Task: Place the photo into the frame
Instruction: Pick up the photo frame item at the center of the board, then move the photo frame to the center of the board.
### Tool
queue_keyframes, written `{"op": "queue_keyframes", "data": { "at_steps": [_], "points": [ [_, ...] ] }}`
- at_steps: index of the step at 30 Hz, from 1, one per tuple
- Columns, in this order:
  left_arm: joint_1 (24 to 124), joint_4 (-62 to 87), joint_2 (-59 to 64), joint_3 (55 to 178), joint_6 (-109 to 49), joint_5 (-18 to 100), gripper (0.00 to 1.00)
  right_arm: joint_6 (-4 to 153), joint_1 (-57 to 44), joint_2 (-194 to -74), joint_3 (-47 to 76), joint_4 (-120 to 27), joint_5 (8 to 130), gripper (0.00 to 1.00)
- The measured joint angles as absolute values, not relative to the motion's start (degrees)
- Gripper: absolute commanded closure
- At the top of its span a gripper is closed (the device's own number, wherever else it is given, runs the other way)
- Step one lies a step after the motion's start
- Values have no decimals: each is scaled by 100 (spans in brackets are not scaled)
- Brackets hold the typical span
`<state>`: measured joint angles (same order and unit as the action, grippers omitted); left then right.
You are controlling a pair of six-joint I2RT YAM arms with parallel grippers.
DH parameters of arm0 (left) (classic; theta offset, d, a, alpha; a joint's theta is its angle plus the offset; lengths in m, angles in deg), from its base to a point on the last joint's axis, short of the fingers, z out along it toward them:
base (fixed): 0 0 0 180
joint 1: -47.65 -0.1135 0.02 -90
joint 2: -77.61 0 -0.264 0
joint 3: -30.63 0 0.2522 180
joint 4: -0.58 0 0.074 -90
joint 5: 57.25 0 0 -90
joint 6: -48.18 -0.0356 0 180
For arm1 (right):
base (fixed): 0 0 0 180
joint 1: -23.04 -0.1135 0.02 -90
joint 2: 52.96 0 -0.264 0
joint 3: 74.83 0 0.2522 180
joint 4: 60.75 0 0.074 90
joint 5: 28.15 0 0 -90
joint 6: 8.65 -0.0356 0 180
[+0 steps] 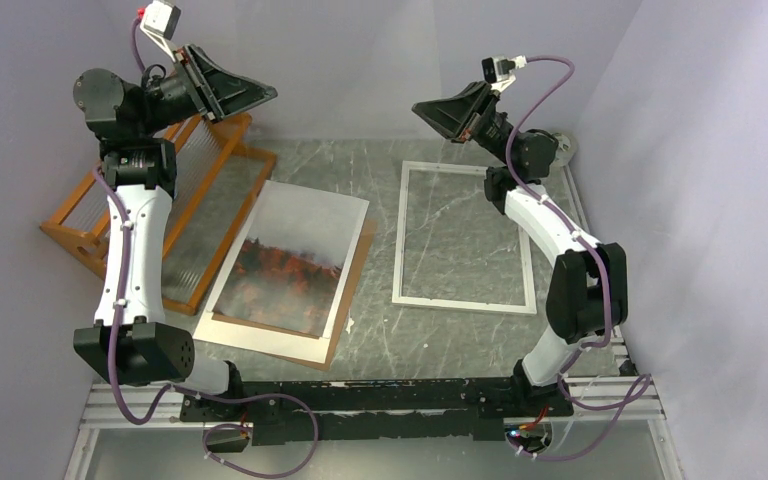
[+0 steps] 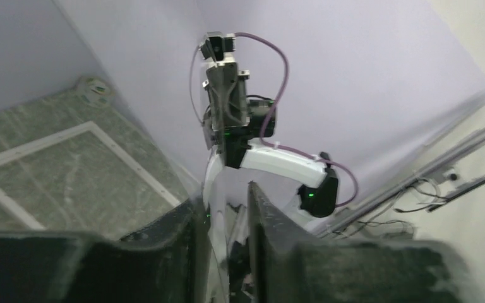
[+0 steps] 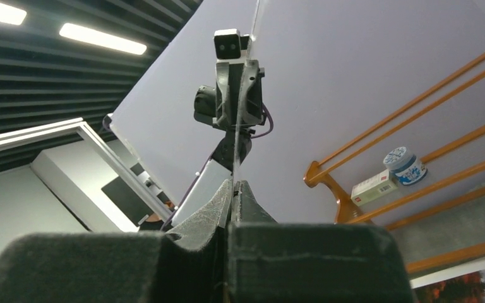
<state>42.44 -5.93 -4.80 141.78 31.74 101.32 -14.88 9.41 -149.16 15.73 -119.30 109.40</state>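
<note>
The photo (image 1: 290, 265), grey mist above red-orange trees, lies flat on a brown backing board (image 1: 352, 300) at the table's left centre; its corner shows in the right wrist view (image 3: 461, 290). The empty white frame (image 1: 400, 240) lies to its right, also seen as the frame (image 2: 38, 144). Both arms are raised, facing each other high above the table. My right gripper (image 1: 418, 106) (image 3: 233, 183) is shut on the edge of a thin clear pane (image 3: 233, 165). My left gripper (image 1: 272, 95) (image 2: 224, 192) stands slightly open around the pane's other end, with a gap showing between the jaws.
An orange wooden rack (image 1: 210, 190) (image 3: 417, 107) stands at the back left, with a ribbed clear panel leaning in it. Beyond it sit a small box (image 3: 372, 187) and a round tub (image 3: 404, 165). A small round object (image 1: 565, 145) sits in the back right corner. Purple walls enclose the table.
</note>
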Motion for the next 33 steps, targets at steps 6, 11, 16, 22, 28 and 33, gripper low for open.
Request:
{"op": "queue_keyframes", "data": {
  "at_steps": [6, 11, 16, 22, 28, 33],
  "points": [
    [4246, 380, -474, 14084, 2320, 9831, 19, -1418, 1252, -14752, 1367, -11643, 11001, 100],
    [4246, 1910, -467, 13859, 1089, 9136, 7, -1062, 1813, -14357, 904, -10741, 11080, 100],
    [4246, 3062, -522, 13520, 261, 8559, 7, -209, 2174, -13966, 576, -9080, 11165, 100],
    [4314, 3481, -1053, 12993, -209, 8196, 7, 827, 2178, -13933, 331, -7580, 11159, 100],
    [4801, 3735, -1955, 12698, -489, 7752, 10, 1288, 2178, -14311, 281, -6780, 11076, 100],
    [5315, 3711, -2334, 12532, -583, 7571, 12, 1622, 2185, -14449, 456, -6153, 11030, 100]
  ]
}}
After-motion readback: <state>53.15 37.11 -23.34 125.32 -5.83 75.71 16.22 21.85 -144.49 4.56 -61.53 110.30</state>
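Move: Deep below the left hand, about 54 cm down, lies the photo, its middle some 2 cm back and 4 cm left. The wooden rack stands roughly 12 cm ahead and 26 cm left of that hand. The right hand pinches the clear sheet; the white frame lies about 3 cm ahead of it, 13 cm right and 48 cm down, the photo some 5 cm back and 26 cm left at table height. Opening wide and leaving the clear sheet to the right hand, the left drops about 35 cm towards the photo while reaching some 11 cm forward, its fingers tipping to slant down-right. The right hand keeps its pinch and lowers the sheet some 20 cm towards the white frame, also going 8 cm right and forward as its fingers swing level. ##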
